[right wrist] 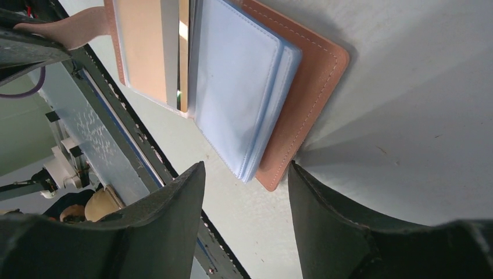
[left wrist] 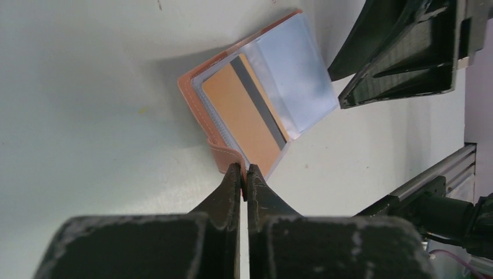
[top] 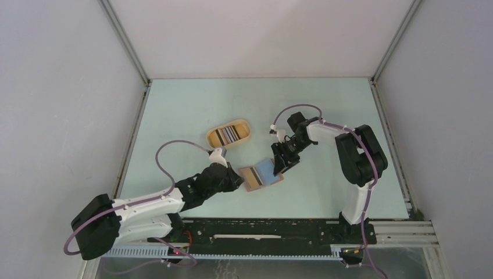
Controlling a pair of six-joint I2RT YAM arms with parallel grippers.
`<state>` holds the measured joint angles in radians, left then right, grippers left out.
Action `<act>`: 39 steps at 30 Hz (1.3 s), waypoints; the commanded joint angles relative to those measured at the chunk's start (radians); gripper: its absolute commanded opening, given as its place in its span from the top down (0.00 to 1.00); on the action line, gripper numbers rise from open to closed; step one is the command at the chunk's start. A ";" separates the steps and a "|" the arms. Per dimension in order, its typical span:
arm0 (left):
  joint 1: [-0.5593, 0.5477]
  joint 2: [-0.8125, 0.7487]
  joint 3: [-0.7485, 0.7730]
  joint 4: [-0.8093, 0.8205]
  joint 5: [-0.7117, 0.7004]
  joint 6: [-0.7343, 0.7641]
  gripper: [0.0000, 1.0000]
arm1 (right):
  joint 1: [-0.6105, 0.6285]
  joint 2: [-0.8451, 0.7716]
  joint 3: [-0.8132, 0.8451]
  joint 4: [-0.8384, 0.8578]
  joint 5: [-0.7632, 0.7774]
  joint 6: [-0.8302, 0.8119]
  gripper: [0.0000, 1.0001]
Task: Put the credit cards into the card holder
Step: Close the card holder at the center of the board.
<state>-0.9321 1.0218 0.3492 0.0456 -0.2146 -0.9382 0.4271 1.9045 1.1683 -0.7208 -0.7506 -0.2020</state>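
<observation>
The card holder lies open on the table, reddish-brown with clear plastic sleeves. An orange credit card with a dark stripe sits in the left-hand sleeve. My left gripper is shut on the holder's snap tab at its left edge. My right gripper hangs open just above the holder's other end, its fingers either side of the brown cover's corner. More credit cards stand in the oval tan tray behind the holder.
The black rail with both arm bases runs along the table's near edge. White walls close in the left, back and right sides. The right arm arches over the table's right part.
</observation>
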 commanded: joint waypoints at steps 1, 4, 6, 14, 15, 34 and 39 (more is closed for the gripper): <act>0.001 -0.026 0.067 -0.005 -0.040 0.037 1.00 | 0.005 0.004 0.024 0.007 -0.032 0.011 0.37; 0.001 -0.044 0.052 -0.004 -0.051 0.032 1.00 | -0.004 -0.009 0.024 0.005 -0.039 0.007 0.37; 0.001 -0.062 0.045 0.008 -0.059 0.041 1.00 | -0.009 -0.012 0.024 0.005 -0.046 0.004 0.37; 0.005 -0.048 0.098 0.087 -0.016 0.122 1.00 | 0.004 0.024 0.024 0.006 -0.124 0.033 0.37; 0.007 -0.027 0.111 0.097 -0.002 0.128 1.00 | 0.008 0.029 0.024 0.011 -0.130 0.040 0.37; 0.016 0.468 0.371 0.283 0.250 0.079 1.00 | -0.142 -0.024 -0.003 0.078 -0.140 0.103 0.37; 0.017 0.574 0.419 0.305 0.283 0.051 1.00 | -0.205 -0.077 -0.022 0.104 -0.133 0.118 0.37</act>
<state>-0.9215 1.5372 0.7063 0.3134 0.0174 -0.8577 0.2596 1.9156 1.1545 -0.6487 -0.8814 -0.1043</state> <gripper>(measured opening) 0.023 0.630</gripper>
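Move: The left hand already pinches the card holder's tab. The holder's right half, onto which the left half will fold, lies about 10 cm to that hand's right, 5 cm ahead and 3 cm lower. The gold card on the left half is some 4 cm right and 2 cm ahead; the card tray lies 17 cm ahead and 4 cm left. From the right hand, open at the holder's near right corner, the right half's middle is about 4 cm left and 1 cm ahead. Up some 3 cm first, then in an arc to its right, the left hand carries the pinched tab about 12 cm across and 4 cm forward over the right half, sinking 2 cm near the end and turning clockwise. The right hand, fingers still open, edges about a centimetre back and left, then clears the holder forward and to the right by roughly 5 cm. ##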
